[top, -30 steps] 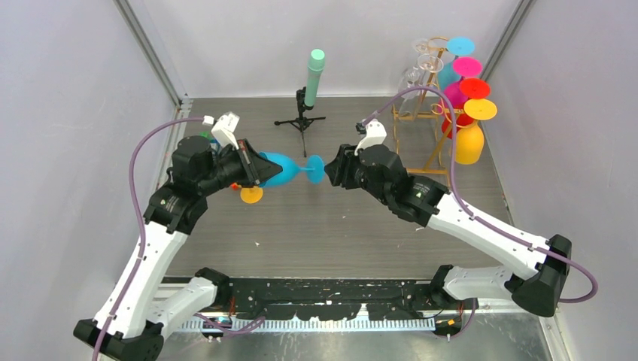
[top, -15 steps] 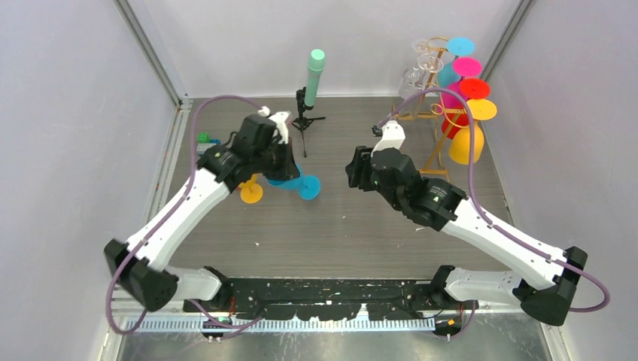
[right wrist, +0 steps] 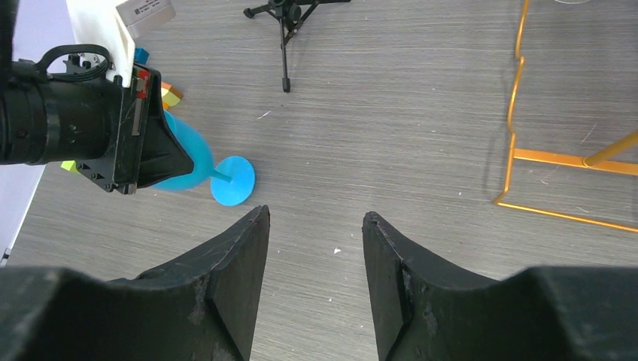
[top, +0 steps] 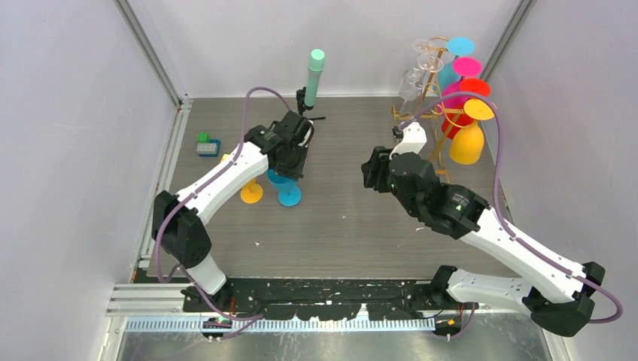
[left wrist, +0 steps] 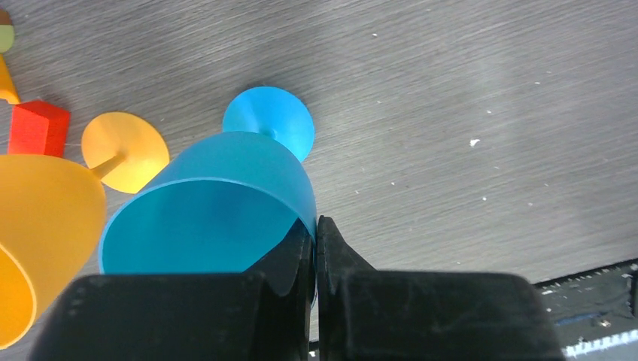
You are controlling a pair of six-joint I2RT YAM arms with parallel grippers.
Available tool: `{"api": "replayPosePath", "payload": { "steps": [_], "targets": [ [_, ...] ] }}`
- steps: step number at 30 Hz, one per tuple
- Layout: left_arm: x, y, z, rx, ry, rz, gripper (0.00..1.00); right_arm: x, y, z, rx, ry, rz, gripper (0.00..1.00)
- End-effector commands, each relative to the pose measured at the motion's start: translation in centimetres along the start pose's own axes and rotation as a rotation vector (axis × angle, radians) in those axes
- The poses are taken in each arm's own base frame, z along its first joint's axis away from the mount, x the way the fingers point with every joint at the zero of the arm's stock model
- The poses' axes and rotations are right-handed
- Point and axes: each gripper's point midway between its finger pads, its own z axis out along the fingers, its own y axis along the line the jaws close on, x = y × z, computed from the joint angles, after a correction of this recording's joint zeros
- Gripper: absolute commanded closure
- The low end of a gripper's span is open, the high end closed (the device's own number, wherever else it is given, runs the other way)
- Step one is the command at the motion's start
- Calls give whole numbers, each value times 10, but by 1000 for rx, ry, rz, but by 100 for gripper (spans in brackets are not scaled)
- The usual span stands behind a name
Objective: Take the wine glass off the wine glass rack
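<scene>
A blue wine glass (top: pixel 280 183) hangs tilted just over the table at centre left, its round foot (top: pixel 289 197) low. My left gripper (top: pixel 287 170) is shut on the rim of its bowl (left wrist: pixel 218 203), one finger inside and one outside. Whether the foot (left wrist: pixel 268 122) touches the table I cannot tell. My right gripper (right wrist: pixel 316 226) stands open and holds nothing, to the right of the blue glass (right wrist: pixel 188 162). The gold wine glass rack (top: pixel 440 139) stands at the back right, with several coloured and clear glasses hanging from it, an orange one (top: pixel 466 143) nearest.
An orange glass (left wrist: pixel 37 226) stands close beside the blue one, its foot (top: pixel 251 193) on the table. A black tripod with a mint-green cylinder (top: pixel 314 75) stands at the back middle. Small blocks (top: pixel 205 144) lie at the left. The rack's base wire (right wrist: pixel 542 158) runs right of my right gripper.
My left arm has swung the blue glass down beside the orange glass, turning it more upright. My right gripper has let go of its foot, opened wider and drawn back to the right.
</scene>
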Motion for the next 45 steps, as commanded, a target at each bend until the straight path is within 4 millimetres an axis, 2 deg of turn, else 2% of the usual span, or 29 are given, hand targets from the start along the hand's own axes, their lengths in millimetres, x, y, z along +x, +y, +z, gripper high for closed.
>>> {"api": "replayPosePath", "payload": {
  "steps": [1,10,15,19,26,28,29,30,31,32,33,34,35,38,39,40,41,42,43,44,45],
  "targets": [
    [-14,12,-2,-77,-40,28,100,-10,-8,-6,29,-40,22,46],
    [-18,19,17,-139,-41,46,99,-9,-13,-10,40,-38,24,46],
    [-23,24,20,-167,-48,59,80,-7,-14,-9,45,-34,21,46],
    [-28,23,11,-165,-73,55,60,-6,-14,-11,49,-19,11,46],
    [-42,19,-31,-107,-191,6,35,-17,-15,-17,53,-18,-12,45],
    [-46,17,-45,-82,-233,-5,31,-30,-16,-22,72,-34,-11,44],
    [-47,16,-52,-69,-253,-8,29,-28,-20,-22,96,-17,-39,44],
    [-50,15,-61,-55,-280,-13,27,-39,-17,-26,94,-32,-34,44],
    [-51,15,-69,-41,-308,-15,25,-37,-21,-24,124,-11,-70,44],
    [-53,14,-76,-27,-338,-18,21,-49,-20,-29,125,-28,-68,44],
    [-55,14,-85,-12,-379,-23,17,-48,-24,-26,163,-9,-115,44],
    [-55,15,-91,-1,-415,-31,15,-59,-24,-29,173,-24,-123,43],
    [-57,16,-100,13,-463,-42,13,-59,-31,-26,225,-11,-178,43],
    [-57,22,-127,44,-587,-77,8,-81,-43,-20,306,-31,-221,43],
    [-54,25,-134,46,-617,-86,7,-87,-51,-18,329,-28,-231,43],
    [-52,29,-147,50,-663,-96,6,-96,-50,-16,324,-31,-234,44],
    [-49,33,-154,45,-687,-104,5,-104,-62,-13,356,-36,-218,44],
    [-46,38,-159,36,-709,-111,5,-113,-62,-10,351,-41,-222,44],
    [-42,42,-165,33,-731,-115,5,-129,-71,-10,375,-73,-195,45],
    [-38,45,-169,28,-747,-116,4,-133,-73,-3,384,-68,-220,45],
    [-34,48,-175,29,-771,-117,4,-149,-79,-4,404,-100,-216,45]
  ]
}}
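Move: My left hand still pinches the rim of the tilted blue wine glass, whose middle lies about 2 cm back, 2 cm left and 8 cm below; it goes onto the table right there. The standing orange glass is some 12 cm left and 1 cm back, the tripod about 16 cm ahead, 4 cm right. From my empty right hand, the rack's nearest clear glass hangs roughly 24 cm ahead and 12 cm right, the hanging orange glass 10 cm ahead and 25 cm right. I ease the blue glass down with my left hand, forward too, about 2 cm each, tilting it upright, then open my fingers wide, come free of the rim and climb some 16 cm, drawing back and left as the fingertips tip up. My open right hand idles, then swings right, up and forward towards the rack's glasses, 7 cm or so each way, turning clockwise. ##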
